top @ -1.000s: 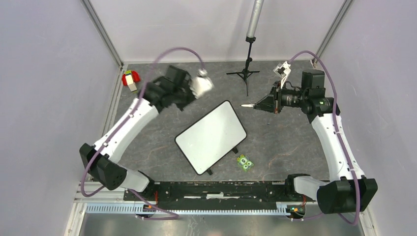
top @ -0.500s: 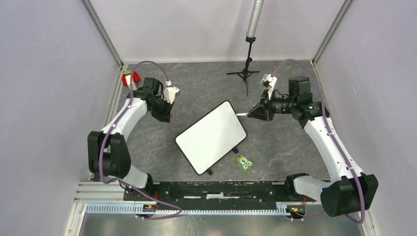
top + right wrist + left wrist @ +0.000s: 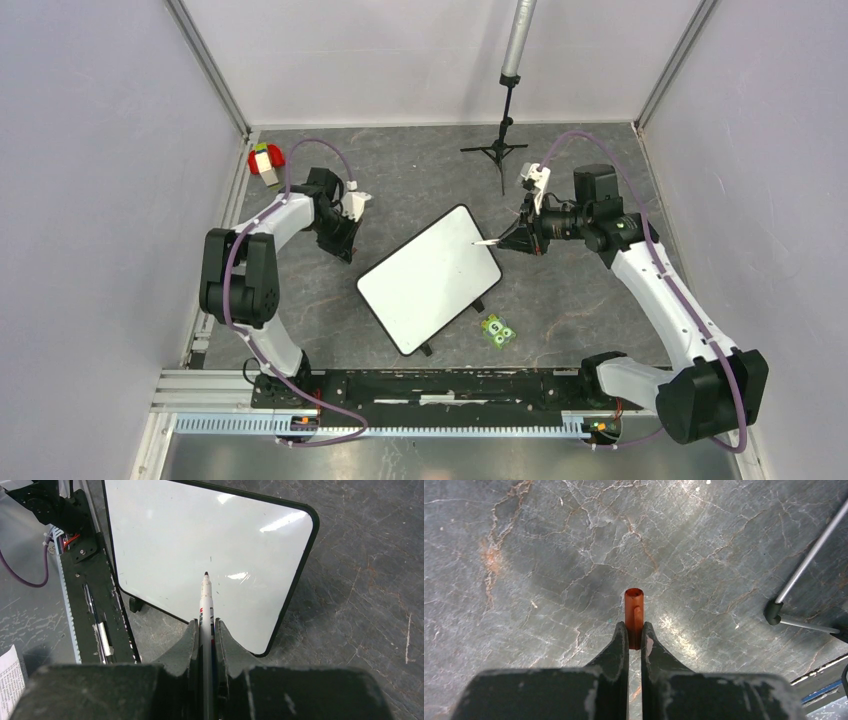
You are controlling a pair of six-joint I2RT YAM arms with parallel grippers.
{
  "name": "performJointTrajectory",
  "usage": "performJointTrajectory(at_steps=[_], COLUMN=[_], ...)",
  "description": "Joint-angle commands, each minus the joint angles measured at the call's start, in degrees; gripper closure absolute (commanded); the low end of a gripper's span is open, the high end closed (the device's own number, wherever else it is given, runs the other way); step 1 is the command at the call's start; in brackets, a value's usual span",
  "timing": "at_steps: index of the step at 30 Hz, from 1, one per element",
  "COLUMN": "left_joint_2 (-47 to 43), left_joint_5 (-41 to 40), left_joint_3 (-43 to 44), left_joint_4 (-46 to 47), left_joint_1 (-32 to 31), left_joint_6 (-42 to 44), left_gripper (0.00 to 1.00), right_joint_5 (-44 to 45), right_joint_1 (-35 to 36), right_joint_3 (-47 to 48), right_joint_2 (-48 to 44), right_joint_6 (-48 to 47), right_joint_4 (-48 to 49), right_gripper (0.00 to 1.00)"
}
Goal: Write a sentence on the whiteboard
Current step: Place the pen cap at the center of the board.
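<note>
The whiteboard [image 3: 430,278] lies tilted on the grey table, its glossy face [image 3: 200,535] blank; no sentence is in view. My right gripper [image 3: 512,240] is shut on a white marker [image 3: 206,605]. The marker's dark tip points over the board's far right part, close to the surface; whether it touches I cannot tell. My left gripper [image 3: 345,248] hangs low over bare table to the left of the board. It is shut on a small orange-red cap [image 3: 634,611], pinched between its fingertips [image 3: 622,635].
A black tripod stand [image 3: 503,150] rises at the back centre. A red, white and green object [image 3: 265,160] sits at the far left. A small green pack [image 3: 497,331] lies near the board's front leg. The black base rail [image 3: 95,605] runs along the near edge.
The left arm has folded in and dropped its gripper toward the table left of the board. The right gripper has carried the marker left, over the board's far right corner.
</note>
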Motion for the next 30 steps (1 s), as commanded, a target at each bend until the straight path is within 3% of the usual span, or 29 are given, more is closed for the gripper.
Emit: performJointTrajectory(at_steps=[1, 5, 15, 23, 30], left_joint_2=[2.01, 3.37, 4.45, 1.08, 4.24], left_joint_5=[0.37, 0.27, 1.62, 13.42, 26.43], left_joint_3=[0.6, 0.79, 3.46, 6.87, 7.25], left_joint_4=[1.54, 1.25, -1.66, -7.78, -9.13], left_joint_1=[-0.48, -0.67, -0.98, -1.37, -3.05], left_joint_6=[-1.13, -0.93, 0.37, 1.31, -0.35], left_gripper=[0.92, 0.86, 0.55, 0.45, 0.48], right_joint_5=[0.01, 0.26, 0.26, 0.44, 0.09], right_joint_1=[0.43, 0.48, 0.7, 0.7, 0.7], right_joint_3=[-0.34, -0.25, 0.1, 1.3, 1.7], right_joint_2=[-2.1, -2.45, -2.75, -2.67, -2.32], right_joint_6=[-1.03, -1.88, -2.4, -2.92, -2.32], right_joint_4=[2.52, 1.68, 0.93, 0.05, 0.32], right_gripper=[1.0, 1.0, 1.0, 1.0, 1.0])
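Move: The pen cap is still pinched in the left fingers; the bare table spot it is taken to lies straight below them, about 3 cm down. The whiteboard's middle is some 17 cm to the right, 4 cm back and perhaps 4 cm higher, with its left edge propped up close by. A red-and-white block stands about 22 cm ahead and 20 cm to the left. From the right hand, the table spot is some 31 cm left, 3 cm ahead and 20 cm below. The pen cap is lowered about 2 cm onto the table left of the whiteboard, and the left fingers begin opening on the way down and spread to about half their range, letting go of it. The empty hand then lifts some 4 cm and swings about 5 cm to the right towards the board, drifting slightly back and rolling over some 15 degrees. ##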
